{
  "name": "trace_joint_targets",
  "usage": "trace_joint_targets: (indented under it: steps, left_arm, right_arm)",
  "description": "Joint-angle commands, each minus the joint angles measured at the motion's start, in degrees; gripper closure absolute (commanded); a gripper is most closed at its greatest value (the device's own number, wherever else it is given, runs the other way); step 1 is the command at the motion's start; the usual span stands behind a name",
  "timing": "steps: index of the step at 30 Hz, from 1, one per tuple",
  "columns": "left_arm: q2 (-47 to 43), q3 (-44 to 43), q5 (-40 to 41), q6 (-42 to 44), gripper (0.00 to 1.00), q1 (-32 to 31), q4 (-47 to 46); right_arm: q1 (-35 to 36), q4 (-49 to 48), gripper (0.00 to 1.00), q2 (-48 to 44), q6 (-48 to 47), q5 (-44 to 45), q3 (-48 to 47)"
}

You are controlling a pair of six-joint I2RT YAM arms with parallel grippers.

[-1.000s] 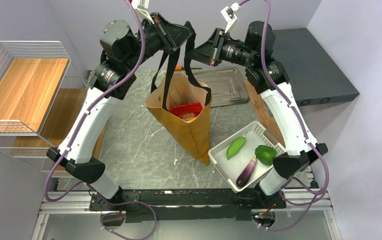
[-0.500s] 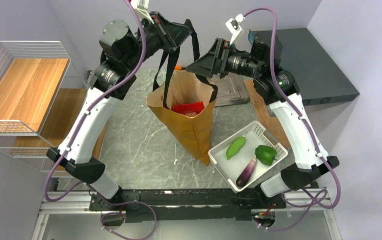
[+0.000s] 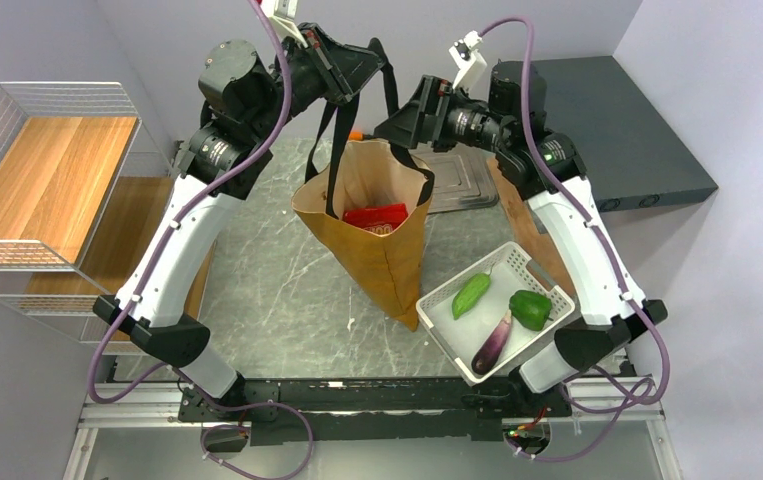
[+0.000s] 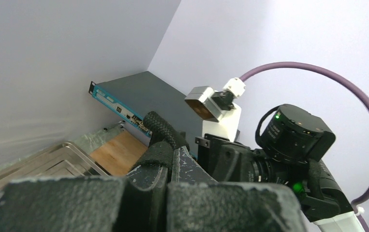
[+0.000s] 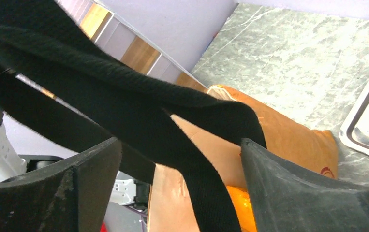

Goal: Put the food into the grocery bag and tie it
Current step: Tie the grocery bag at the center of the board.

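The mustard grocery bag (image 3: 385,250) hangs above the table by its black straps (image 3: 334,160). My left gripper (image 3: 357,68) is shut on the gathered straps (image 4: 165,142) up high, where its jaws (image 4: 172,166) pinch the webbing. A red snack packet (image 3: 375,216) lies inside the bag, and something orange (image 5: 238,208) shows in its mouth. My right gripper (image 3: 398,127) stands open at the bag's right rim. In the right wrist view a strap (image 5: 124,101) runs slack between its spread fingers (image 5: 90,183), with the gripper (image 5: 180,141) holding nothing.
A white basket (image 3: 537,268) at the front right holds two green vegetables (image 3: 471,295) and a purple eggplant (image 3: 493,343). Behind the bag lie a metal tray (image 3: 457,175) and a small orange item (image 3: 356,135). A wire rack (image 3: 42,170) stands left, a dark box (image 3: 627,130) back right.
My right gripper has opened and let go of the strap, then shifted slightly down. The bag sags a little from the left gripper alone, which has not moved.
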State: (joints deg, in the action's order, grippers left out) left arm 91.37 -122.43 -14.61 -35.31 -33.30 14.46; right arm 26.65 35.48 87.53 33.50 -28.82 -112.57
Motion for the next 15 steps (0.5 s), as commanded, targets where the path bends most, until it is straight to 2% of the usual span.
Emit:
trace_joint_targets:
  steps: [1, 6, 8, 15]
  left_arm:
    - [-1.83, -3.22, 0.36, -0.58, 1.0, 0.03, -8.36]
    - [-1.95, -2.65, 0.55, -0.55, 1.0, 0.08, -8.72]
    - [-1.8, -2.66, 0.61, -0.5, 1.0, 0.14, -8.83]
    - [-0.16, -4.56, 0.25, -0.8, 1.0, 0.33, -8.85]
  right_arm:
    - [-0.01, -4.27, 0.17, 1.86, 0.69, -2.21, -3.75]
    - [-0.12, -11.46, 0.5, 1.63, 5.89, -8.29, -4.0]
    - [-0.05, -15.47, 0.59, 0.68, 8.55, -10.39, -3.3]
    - [-0.1, -28.52, 0.6, -1.39, 17.97, -16.18, -1.15]
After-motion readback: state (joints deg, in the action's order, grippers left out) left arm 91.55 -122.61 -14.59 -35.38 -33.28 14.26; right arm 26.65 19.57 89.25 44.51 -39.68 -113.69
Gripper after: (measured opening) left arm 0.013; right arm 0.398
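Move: The near strap of the grocery bag hangs just beyond my open right fingertips, about 2 cm ahead and 2 cm left, level with them. My left hand, holding the strap tops, is roughly 11 cm above my right and about level with it otherwise. The bag's mouth lies some 17 cm below my right hand and 3 cm left. From my left hand, that stretch of strap is about 11 cm straight down. With my left hand still pinching the strap tops, I nudge my right fingers a little forward and left at the strap while they start to close, then lift about 6 cm towards my left hand, easing left and drawing back. I close them just over halfway around the strap, not shut, and roll the wrist some 15 degrees, left side rising. ##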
